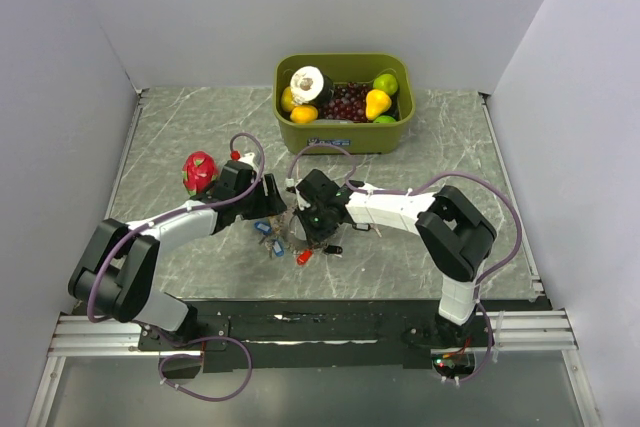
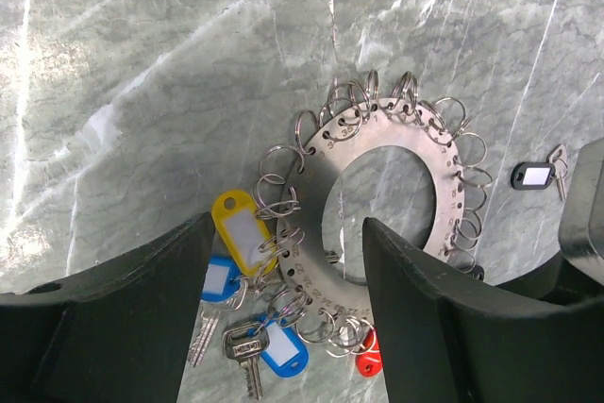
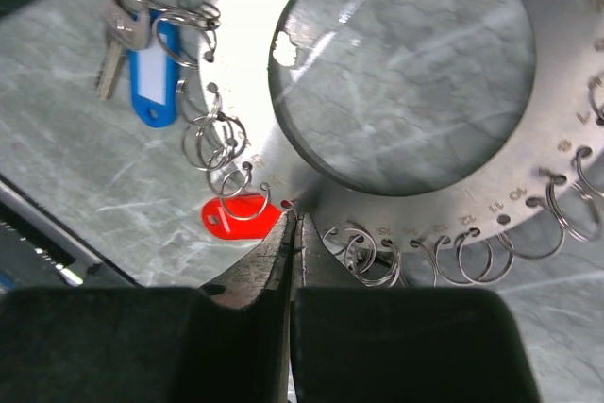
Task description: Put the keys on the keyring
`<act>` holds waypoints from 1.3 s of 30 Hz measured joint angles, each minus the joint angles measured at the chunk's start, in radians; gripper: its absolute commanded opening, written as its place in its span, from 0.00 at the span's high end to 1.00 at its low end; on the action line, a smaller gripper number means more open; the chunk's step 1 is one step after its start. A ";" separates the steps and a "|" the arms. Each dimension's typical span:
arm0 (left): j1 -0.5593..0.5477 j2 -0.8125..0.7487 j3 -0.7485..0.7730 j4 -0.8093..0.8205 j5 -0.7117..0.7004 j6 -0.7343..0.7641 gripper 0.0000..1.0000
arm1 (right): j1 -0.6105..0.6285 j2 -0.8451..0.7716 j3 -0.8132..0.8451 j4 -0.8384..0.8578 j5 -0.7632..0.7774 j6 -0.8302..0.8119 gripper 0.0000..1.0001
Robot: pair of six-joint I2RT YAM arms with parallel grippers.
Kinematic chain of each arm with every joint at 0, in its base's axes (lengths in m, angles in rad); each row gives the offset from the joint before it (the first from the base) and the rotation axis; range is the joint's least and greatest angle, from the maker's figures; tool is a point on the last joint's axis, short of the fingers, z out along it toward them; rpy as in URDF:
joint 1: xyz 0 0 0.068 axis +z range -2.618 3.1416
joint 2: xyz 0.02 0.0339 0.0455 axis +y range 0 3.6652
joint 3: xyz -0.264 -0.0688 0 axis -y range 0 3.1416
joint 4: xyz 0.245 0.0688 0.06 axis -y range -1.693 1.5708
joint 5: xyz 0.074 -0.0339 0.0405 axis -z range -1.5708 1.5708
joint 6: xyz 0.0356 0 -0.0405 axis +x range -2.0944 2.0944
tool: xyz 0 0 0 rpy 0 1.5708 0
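The keyring (image 2: 330,162) is a flat steel disc with a big centre hole and many small wire loops round its rim; it lies on the marble table. A yellow tag (image 2: 241,230), blue tags (image 2: 283,351) with silver keys, and a red tag (image 2: 370,363) hang from loops at its lower left. My left gripper (image 2: 288,261) is open, one finger outside the rim and one over the centre hole. My right gripper (image 3: 294,222) is shut, its tips touching the keyring's (image 3: 415,205) rim beside the red tag (image 3: 241,216). Whether they pinch a loop is hidden.
A black tag (image 2: 533,175) with a white label lies loose on the table, right of the disc. A green bin (image 1: 345,132) of toy fruit stands at the back. A red dragon fruit (image 1: 199,171) sits by the left arm.
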 measured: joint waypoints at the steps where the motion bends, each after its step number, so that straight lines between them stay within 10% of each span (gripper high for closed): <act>1: 0.000 0.000 0.000 0.000 0.000 0.000 0.30 | 0.000 0.000 0.001 -0.005 0.009 -0.002 1.00; 11: 0.000 0.000 -0.001 0.006 0.001 0.000 0.30 | 0.000 -0.043 0.000 -0.059 0.152 -0.027 0.93; 18: 0.000 0.014 -0.001 0.012 0.008 0.000 0.28 | 0.000 -0.148 -0.019 -0.053 0.194 -0.033 0.39; 21: 0.000 0.019 -0.001 0.012 0.008 0.001 0.28 | 0.000 -0.182 -0.019 -0.035 0.193 -0.027 0.31; 39: 0.007 0.049 -0.001 0.036 0.024 0.003 0.30 | 0.000 -0.172 -0.017 -0.002 0.077 -0.002 0.36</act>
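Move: Already shut at the near edge of the flat metal keyring, the right hand has the ring's middle about 6 cm straight ahead. The red key tag lies some 3 cm back and 2 cm left of this hand, the black tag 4 cm right and 1 cm back, the nearer blue tag 8 cm left and level, all about 1 cm lower. From the left hand the keyring's middle is roughly 7 cm right, 4 cm back and 6 cm below. Dragging to the right and a little forward, the right hand takes the keyring's near edge along for about 3 cm, its fingertips swinging forward some 10 degrees. Then the fingers open wide and let go as the hand lifts about 6 cm clear, and it drifts back left and towards the base above the red tag, still open. ##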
